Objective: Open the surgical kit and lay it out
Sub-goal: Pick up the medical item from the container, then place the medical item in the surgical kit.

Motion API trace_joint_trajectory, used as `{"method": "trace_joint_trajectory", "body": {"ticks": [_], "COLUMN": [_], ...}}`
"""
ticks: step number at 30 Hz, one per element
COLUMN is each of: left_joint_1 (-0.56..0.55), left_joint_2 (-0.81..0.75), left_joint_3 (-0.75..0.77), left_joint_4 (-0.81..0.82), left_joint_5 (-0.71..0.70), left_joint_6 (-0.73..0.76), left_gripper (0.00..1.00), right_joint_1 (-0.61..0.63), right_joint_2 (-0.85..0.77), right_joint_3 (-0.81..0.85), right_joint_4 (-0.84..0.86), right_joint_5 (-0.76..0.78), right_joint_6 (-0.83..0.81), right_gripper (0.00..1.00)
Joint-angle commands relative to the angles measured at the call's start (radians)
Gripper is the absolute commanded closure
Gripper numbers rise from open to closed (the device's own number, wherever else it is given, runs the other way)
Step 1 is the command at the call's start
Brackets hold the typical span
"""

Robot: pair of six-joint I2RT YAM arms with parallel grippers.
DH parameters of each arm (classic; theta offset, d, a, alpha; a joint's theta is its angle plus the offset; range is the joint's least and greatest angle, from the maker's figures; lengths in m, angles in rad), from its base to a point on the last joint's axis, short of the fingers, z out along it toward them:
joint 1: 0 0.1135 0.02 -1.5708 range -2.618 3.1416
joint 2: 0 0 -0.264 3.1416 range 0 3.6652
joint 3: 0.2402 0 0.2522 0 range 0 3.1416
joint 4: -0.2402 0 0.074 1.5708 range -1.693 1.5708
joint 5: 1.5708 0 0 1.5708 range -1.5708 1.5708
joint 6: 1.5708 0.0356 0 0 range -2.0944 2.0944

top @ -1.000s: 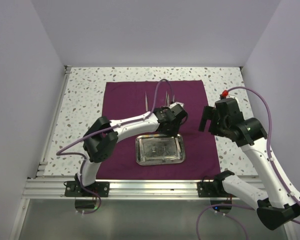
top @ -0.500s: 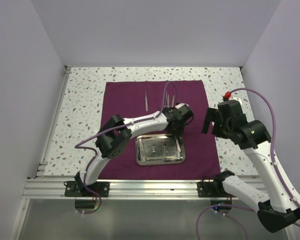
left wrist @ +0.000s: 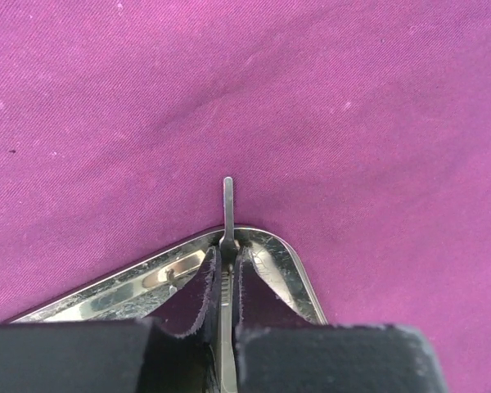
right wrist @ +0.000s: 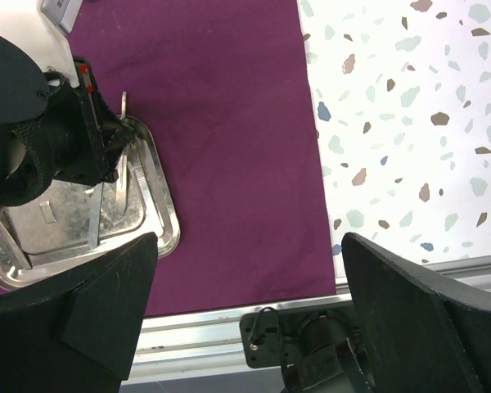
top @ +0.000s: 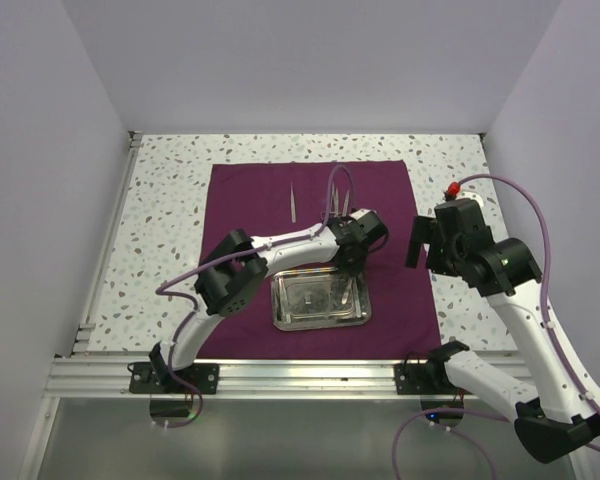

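Observation:
The dark purple cloth wrap [top: 250, 190] lies spread flat on the table. The steel tray [top: 278, 300] sits on its near half. My left gripper [top: 353, 254] is at the tray's far right corner, shut on a thin flat silver instrument [left wrist: 227, 201] whose tip pokes past the tray rim [left wrist: 288, 255] over the cloth [left wrist: 311, 98]. Silver tweezers [top: 293, 203] and more thin instruments [top: 339, 199] lie on the far half of the cloth. My right gripper [top: 417, 240] is wide open and empty, held above the cloth's right edge [right wrist: 229, 123]. The right wrist view shows the tray [right wrist: 168, 214] at left.
The speckled tabletop [top: 165, 200] surrounds the cloth. An aluminium rail [top: 300, 372] runs along the near edge and also shows in the right wrist view [right wrist: 229, 323]. White walls close in the left, back and right. Purple cables [top: 520, 195] loop off both arms.
My left gripper has moved right along the tray's far edge to its far right corner, and the arm's elbow followed. My right gripper has drifted slightly right, still open.

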Motion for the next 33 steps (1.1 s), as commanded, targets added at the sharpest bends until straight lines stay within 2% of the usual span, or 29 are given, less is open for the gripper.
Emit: {"method": "trace_joint_trajectory", "body": {"ticks": [1, 6, 10, 14, 17, 18, 22, 28, 33], "left_joint_1": [0.004, 0.006, 0.014, 0.06, 0.15, 0.181, 0.352, 0.547, 0.681], "left_joint_2": [0.008, -0.029, -0.119, -0.225, -0.31, -0.328, -0.364, -0.274, -0.138], "left_joint_3": [-0.002, 0.09, 0.155, 0.147, 0.069, 0.01, -0.067, -0.092, -0.029], "left_joint_4": [0.009, -0.074, -0.152, -0.215, -0.217, -0.174, -0.071, 0.056, 0.089], "left_joint_5": [-0.019, -0.039, -0.062, -0.09, -0.117, -0.113, -0.157, -0.162, -0.111], "left_joint_6": [-0.01, 0.029, 0.063, 0.106, 0.183, 0.218, 0.409, 0.562, 0.58], "left_gripper": [1.0, 1.0, 1.0, 1.0, 1.0, 1.0, 1.0, 1.0, 1.0], "right_joint_1": [-0.002, -0.002, -0.002, 0.0, -0.002, 0.0, -0.002, -0.002, -0.002], "right_joint_2": [0.004, 0.013, 0.019, 0.024, 0.022, 0.021, 0.011, 0.024, 0.042], "right_joint_3": [0.02, 0.015, 0.017, 0.012, 0.008, 0.002, -0.008, 0.003, 0.008], "right_joint_4": [0.007, 0.025, 0.048, 0.071, 0.091, 0.097, 0.126, 0.153, 0.171], "right_joint_5": [0.012, 0.0, 0.003, -0.003, -0.015, -0.02, -0.035, -0.044, -0.051], "right_joint_6": [-0.021, -0.008, 0.001, 0.021, 0.041, 0.045, 0.067, 0.068, 0.065], "right_gripper": [0.02, 0.02, 0.02, 0.02, 0.02, 0.02, 0.02, 0.01, 0.02]}}
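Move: My left hand already grips the medical item, which sticks out over the tray's far right corner. The bare spot of cloth I am taking it to lies roughly 22 cm ahead, 32 cm left and 2 cm below. The tweezers lie about 20 cm ahead, 17 cm left; the scissors group 20 cm ahead, 4 cm left; the tray's middle 7 cm back, 9 cm left. From my right hand that spot is some 29 cm ahead, 48 cm left, 24 cm below. Keeping the item pinched, I raise my left hand almost straight up out of the tray, then sweep it in an arc about 29 cm left and 20 cm forward, past the tweezers. It peaks some 15 cm up, then sinks about half of that towards the bare cloth, the wrist tipping outward and turning counter-clockwise by roughly 15 degrees. My open, empty right hand drifts a few centimetres forward and left. ##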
